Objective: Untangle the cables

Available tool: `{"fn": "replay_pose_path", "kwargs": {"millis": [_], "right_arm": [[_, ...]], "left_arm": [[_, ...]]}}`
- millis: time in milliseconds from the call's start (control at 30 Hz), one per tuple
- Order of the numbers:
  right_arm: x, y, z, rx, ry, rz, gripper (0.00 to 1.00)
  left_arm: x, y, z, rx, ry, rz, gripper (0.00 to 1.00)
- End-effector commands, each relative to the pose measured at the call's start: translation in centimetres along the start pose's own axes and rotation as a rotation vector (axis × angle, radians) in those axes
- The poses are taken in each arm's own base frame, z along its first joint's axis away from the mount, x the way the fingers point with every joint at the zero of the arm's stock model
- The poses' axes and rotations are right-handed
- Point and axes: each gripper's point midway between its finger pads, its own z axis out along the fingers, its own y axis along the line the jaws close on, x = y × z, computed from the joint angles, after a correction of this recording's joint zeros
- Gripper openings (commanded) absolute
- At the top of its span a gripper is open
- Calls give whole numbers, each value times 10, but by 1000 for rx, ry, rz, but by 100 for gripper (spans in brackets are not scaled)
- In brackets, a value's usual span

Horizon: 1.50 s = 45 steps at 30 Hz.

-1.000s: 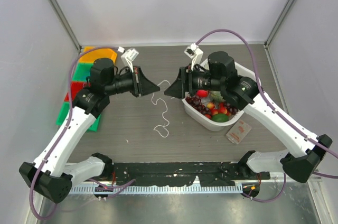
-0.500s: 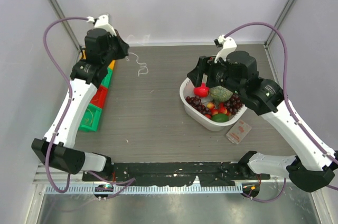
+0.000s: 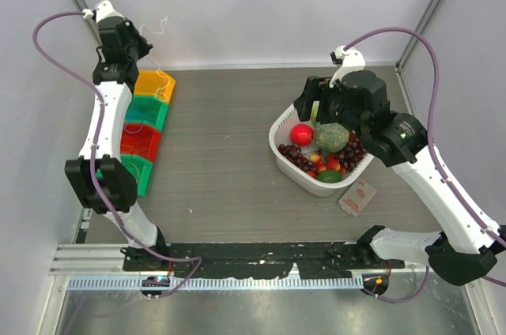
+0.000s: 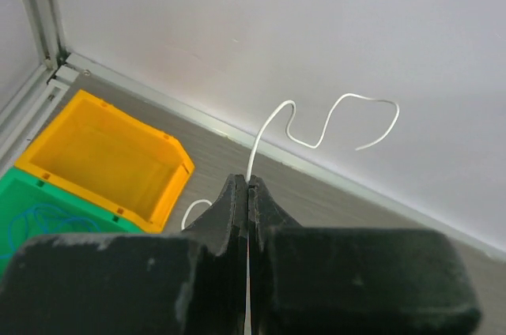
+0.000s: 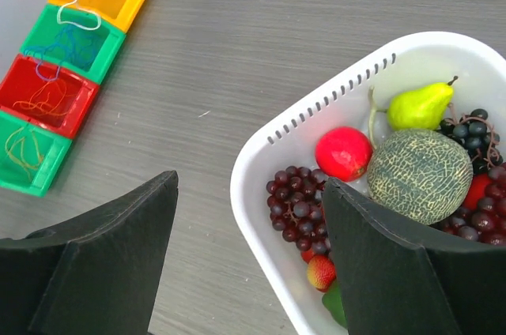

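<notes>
My left gripper [image 3: 141,43] is raised at the back left corner, shut on a thin white cable [image 4: 316,126]. The cable curls free in front of the wall, and its other end [image 3: 162,76] hangs down over the yellow bin [image 3: 154,84]. In the left wrist view the jaws are pressed together on the white cable at their tips [image 4: 250,182]. A blue cable [image 5: 67,44] lies in a green bin, orange cables [image 5: 39,102] in the red bin, tan ones [image 5: 20,152] in the nearest green bin. My right gripper [image 5: 249,185] stands open and holds nothing, above the basket's left rim.
A row of bins runs along the left edge: yellow, green [image 3: 147,112], red [image 3: 134,139], green [image 3: 130,173]. The white basket [image 3: 281,157] holds grapes, a melon, a pear and other fruit. A small packet [image 3: 357,197] lies on the table beside it.
The right gripper opened wider and drew back over the basket. The left arm swung from mid-table to the back left corner, carrying the cable over the bins.
</notes>
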Motion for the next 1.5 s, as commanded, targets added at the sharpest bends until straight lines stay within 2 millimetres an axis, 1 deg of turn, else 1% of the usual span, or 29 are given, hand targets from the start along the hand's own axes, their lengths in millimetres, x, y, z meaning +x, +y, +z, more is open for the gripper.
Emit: {"fn": "replay_pose_path", "kwargs": {"millis": [0, 100, 200, 233, 400, 500, 533, 567, 667, 700, 733, 767, 833, 1000, 1100, 1167, 1233, 1333, 1367, 1400, 1433, 1467], "right_arm": [[-21, -10, 5, 56, -48, 5, 79], [-21, -14, 13, 72, -36, 9, 79], [-21, -18, 24, 90, -20, 11, 79], [-24, -19, 25, 91, -25, 11, 78], [-28, -29, 36, 118, -13, 18, 79], [-28, -35, 44, 131, 4, 19, 79], [-28, -35, 45, 129, 8, 18, 79], [-26, -37, 49, 129, 21, 20, 78], [-26, -43, 55, 134, 38, 21, 79], [-25, -46, 59, 138, 50, 26, 79], [-26, -47, 59, 138, 50, 27, 78], [-24, -49, 63, 136, 64, 31, 78], [-23, -52, 66, 138, 79, 37, 78], [-22, -56, 71, 133, 91, 43, 78], [-20, -56, 75, 124, 100, 45, 78], [-23, -57, 75, 123, 94, 43, 78], [-22, -57, 74, 123, 96, 39, 78], [-22, -58, 73, 125, 97, 41, 78], [-22, -58, 73, 124, 98, 42, 78], [-22, -57, 72, 121, 97, 42, 78], [-21, -57, 73, 121, 100, 42, 78], [-21, -58, 73, 121, 100, 45, 78]], "left_arm": [[-52, 8, 23, 43, -138, -110, 0], [-61, 16, 41, 50, -158, -148, 0], [-65, 28, 59, 35, -176, -161, 0], [-66, 32, 65, 30, -183, -165, 0], [-58, 53, 89, -5, -187, -185, 0], [-47, 70, 102, -26, -201, -207, 0], [-39, 77, 107, -37, -190, -209, 0], [-38, 80, 112, -30, -209, -212, 0], [-18, 97, 128, -50, -180, -216, 0], [-15, 100, 131, -52, -174, -216, 0], [-6, 104, 134, -59, -158, -213, 0], [-2, 107, 135, -67, -150, -207, 0], [14, 117, 134, -98, -123, -198, 0], [44, 138, 122, -164, -80, -168, 0], [71, 153, 119, -211, -33, -161, 0], [87, 164, 114, -256, 0, -160, 0], [95, 171, 108, -287, 10, -159, 0], [102, 184, 98, -358, 29, -154, 0], [102, 186, 98, -373, 28, -152, 0], [109, 191, 97, -395, 65, -146, 0], [107, 188, 101, -396, 79, -150, 0], [112, 187, 106, -386, 108, -149, 0]]}}
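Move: The yellow bin, where the white cable is being taken, lies about 9 cm ahead of the left hand, 13 cm to its left and some 33 cm below. The green bin with the blue cable is also 14 cm left but 3 cm back; the red bin is 12 cm left and 14 cm back, both about as low. From the right hand the yellow bin is roughly 32 cm ahead, 55 cm left and 33 cm below. The white cable, still pinched in the left hand's shut fingers, is carried forward and left about 10 cm each way towards the yellow bin, then lowered to end some 25 cm below its start, drawing back about 6 cm as the fingertips tip down and swing counter-clockwise. The empty, open right hand eases about 9 cm forward and a little down over the fruit basket. ##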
